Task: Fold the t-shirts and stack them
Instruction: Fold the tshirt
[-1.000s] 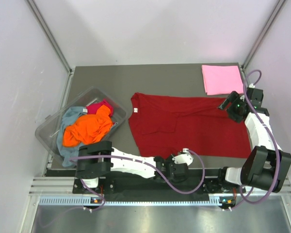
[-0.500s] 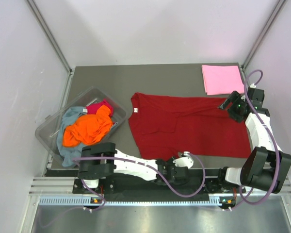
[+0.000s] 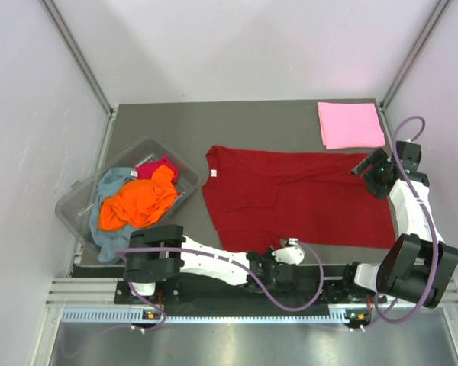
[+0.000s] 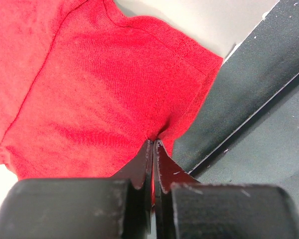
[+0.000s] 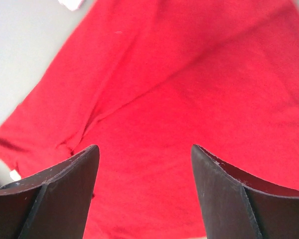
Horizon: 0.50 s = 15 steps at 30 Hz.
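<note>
A dark red t-shirt (image 3: 305, 198) lies spread flat in the middle of the table, its white neck label (image 3: 214, 174) at the left. My left gripper (image 3: 278, 255) is low at the table's near edge, shut on the hem of the shirt's near sleeve (image 4: 184, 64); in the left wrist view the jaws (image 4: 153, 142) pinch red cloth between them. My right gripper (image 3: 364, 165) hovers open over the shirt's far right corner, red cloth (image 5: 189, 84) filling the gap between its fingers (image 5: 144, 152). A folded light pink t-shirt (image 3: 349, 124) lies at the far right corner.
A clear plastic tub (image 3: 76, 200) stands at the left and holds orange (image 3: 137, 202), grey-blue (image 3: 111, 183) and magenta (image 3: 162, 166) shirts. The table's dark front edge and rail (image 4: 259, 99) run just beside the left gripper.
My left gripper has closed on the near sleeve of the red t-shirt. My right gripper has shifted slightly to the right, still open.
</note>
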Motion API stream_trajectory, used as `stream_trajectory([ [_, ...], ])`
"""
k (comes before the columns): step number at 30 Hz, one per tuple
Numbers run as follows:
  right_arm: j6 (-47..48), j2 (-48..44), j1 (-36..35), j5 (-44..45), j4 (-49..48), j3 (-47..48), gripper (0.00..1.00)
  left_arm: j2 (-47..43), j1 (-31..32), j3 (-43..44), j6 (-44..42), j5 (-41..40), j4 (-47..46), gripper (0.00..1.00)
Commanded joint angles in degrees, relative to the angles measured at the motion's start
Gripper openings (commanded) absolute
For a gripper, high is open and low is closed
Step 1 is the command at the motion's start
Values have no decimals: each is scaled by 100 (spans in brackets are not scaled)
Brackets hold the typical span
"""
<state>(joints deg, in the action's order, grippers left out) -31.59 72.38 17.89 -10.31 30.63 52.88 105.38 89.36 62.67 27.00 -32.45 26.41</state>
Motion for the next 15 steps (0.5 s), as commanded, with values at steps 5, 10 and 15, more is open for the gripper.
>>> stream_trajectory([
  [5, -707, -540, 329, 1161, 943, 3, 74, -448, -24, 78, 7, -245, 127, 0],
  [10, -1085, -883, 759, 1935, 1674, -400, 74, -861, -77, -53, -177, -254, -22, 0],
  [15, -1139, -1077, 1373, 2076, 1814, -875, 73, -1124, -103, -168, -274, -262, -119, 0],
])
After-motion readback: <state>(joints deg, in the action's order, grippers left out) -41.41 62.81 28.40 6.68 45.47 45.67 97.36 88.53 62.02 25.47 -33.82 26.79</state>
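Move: The left hand, already shut on the red shirt's near sleeve by the cuff, has the shirt's far edge about 29 cm straight ahead, with the neck tag some 23 cm ahead and 16 cm left. The open right hand, 13 cm above the cloth, has the shirt's near right corner about 19 cm back and 12 cm to its right; the far right corner is 6 cm ahead and 9 cm right, and the pink shirt 14 cm straight ahead. Keeping its pinch on the red sleeve near the cuff, the left hand pauses briefly, then lifts the cloth almost straight up by about 4.5 cm. Meanwhile the right hand sweeps back and to the right over the shirt towards its near right corner, sinking only late, fingers staying wide open while the wrist turns some 30 degrees clockwise and tips further down. ##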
